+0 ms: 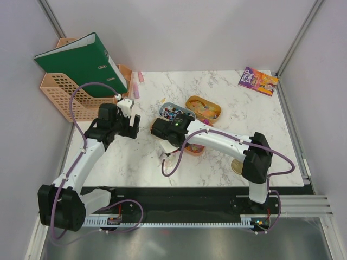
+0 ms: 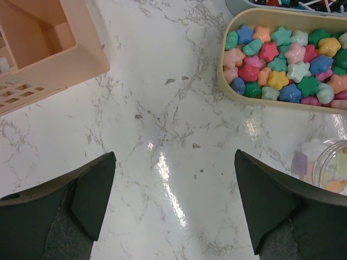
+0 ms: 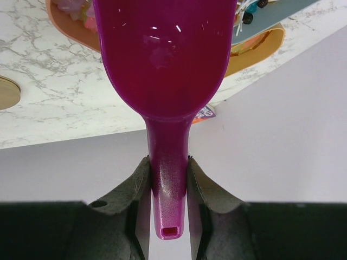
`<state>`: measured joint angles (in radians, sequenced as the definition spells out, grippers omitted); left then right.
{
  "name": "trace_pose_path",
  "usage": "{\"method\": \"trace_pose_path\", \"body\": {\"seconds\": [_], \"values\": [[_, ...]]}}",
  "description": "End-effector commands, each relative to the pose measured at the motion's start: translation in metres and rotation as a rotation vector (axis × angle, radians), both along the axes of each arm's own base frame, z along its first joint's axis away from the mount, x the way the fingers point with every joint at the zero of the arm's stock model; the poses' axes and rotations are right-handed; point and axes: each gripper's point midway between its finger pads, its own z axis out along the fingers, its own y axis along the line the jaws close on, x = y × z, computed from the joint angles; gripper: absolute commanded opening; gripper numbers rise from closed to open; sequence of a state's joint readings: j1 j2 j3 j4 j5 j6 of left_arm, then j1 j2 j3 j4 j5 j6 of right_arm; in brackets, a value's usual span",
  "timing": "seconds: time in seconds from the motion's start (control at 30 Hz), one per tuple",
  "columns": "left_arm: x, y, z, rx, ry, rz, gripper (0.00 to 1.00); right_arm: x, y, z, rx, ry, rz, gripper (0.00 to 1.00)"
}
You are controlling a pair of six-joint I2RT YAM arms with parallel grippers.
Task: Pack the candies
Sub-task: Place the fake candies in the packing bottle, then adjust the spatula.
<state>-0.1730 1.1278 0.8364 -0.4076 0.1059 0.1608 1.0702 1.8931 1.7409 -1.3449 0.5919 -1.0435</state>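
Observation:
Candies fill several oval trays. Pastel star sweets (image 2: pixel 282 62) lie in a tan tray (image 2: pixel 223 65). Dark and blue balls on white sticks lie in a grey-blue tray (image 1: pixel 174 112), and orange and yellow gummies in an orange tray (image 1: pixel 204 109). My right gripper (image 3: pixel 168 161) is shut on the handle of a magenta scoop (image 3: pixel 165 54), whose bowl points towards the trays. In the top view it (image 1: pixel 183 128) hangs over the middle tray. My left gripper (image 2: pixel 174 157) is open and empty over bare marble, left of a clear jar (image 2: pixel 332 169) with a few sweets in it. In the top view this gripper (image 1: pixel 126 130) is left of the trays.
A peach basket (image 2: pixel 49 59) with a green binder (image 1: pixel 81 62) stands at the back left. A round gold lid (image 3: pixel 7 92) lies near the right arm. A book (image 1: pixel 257 81) lies at the back right corner. Pink items (image 1: pixel 138 84) lie beside the basket.

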Motion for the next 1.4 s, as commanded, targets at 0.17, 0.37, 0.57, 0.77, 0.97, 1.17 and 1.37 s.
{"method": "trace_pose_path", "body": {"seconds": [0.17,0.37,0.57,0.77,0.97,1.17,1.37], "values": [[0.005,-0.007,0.016,-0.064,-0.053,0.008,0.97,0.001,-0.008,0.025,-0.051,-0.072,-0.011,0.0],[-0.004,-0.027,0.017,-0.159,0.005,-0.062,0.97,0.002,-0.013,0.036,0.002,-0.092,-0.045,0.0],[-0.029,-0.092,0.036,-0.497,0.149,-0.278,0.92,0.016,-0.008,0.037,0.482,0.102,-0.378,0.0],[-0.028,-0.117,0.045,-0.702,0.291,-0.301,0.79,0.014,-0.027,0.023,0.576,0.11,-0.406,0.0],[-0.017,-0.133,0.064,-0.841,0.333,-0.348,0.7,0.009,-0.026,0.024,0.616,0.122,-0.412,0.0],[-0.011,-0.143,0.062,-0.908,0.422,-0.397,0.59,0.015,-0.014,0.031,0.668,0.123,-0.408,0.0],[-0.003,-0.143,0.054,-0.9,0.431,-0.382,0.57,0.019,-0.004,0.041,0.707,0.117,-0.393,0.0]]}}
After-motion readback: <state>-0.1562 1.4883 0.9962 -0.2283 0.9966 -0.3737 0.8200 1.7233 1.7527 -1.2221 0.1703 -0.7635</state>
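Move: The purple scoop is already in my right grip. Its bowl tips down over the packing bottle, about 4 cm back, 8 cm left and 5 cm below that hand. From there the bottle is some 6 cm back and 11 cm left, and the gummy tray about 3 cm ahead. From my empty left hand the bowl is about 8 cm back and 20 cm right, the bottle 10 cm back and 18 cm right, the star-candy tray 18 cm straight right. I swing my left hand about 14 cm right and a little up towards the scoop's bowl, rolling some 50 degrees so the fingers come to point right, and narrow them to just over half open, near the bowl's rim. My right hand keeps the handle, rolls the bowl up off the bottle, looping a few centimetres forward and up, then right, then back and left. ##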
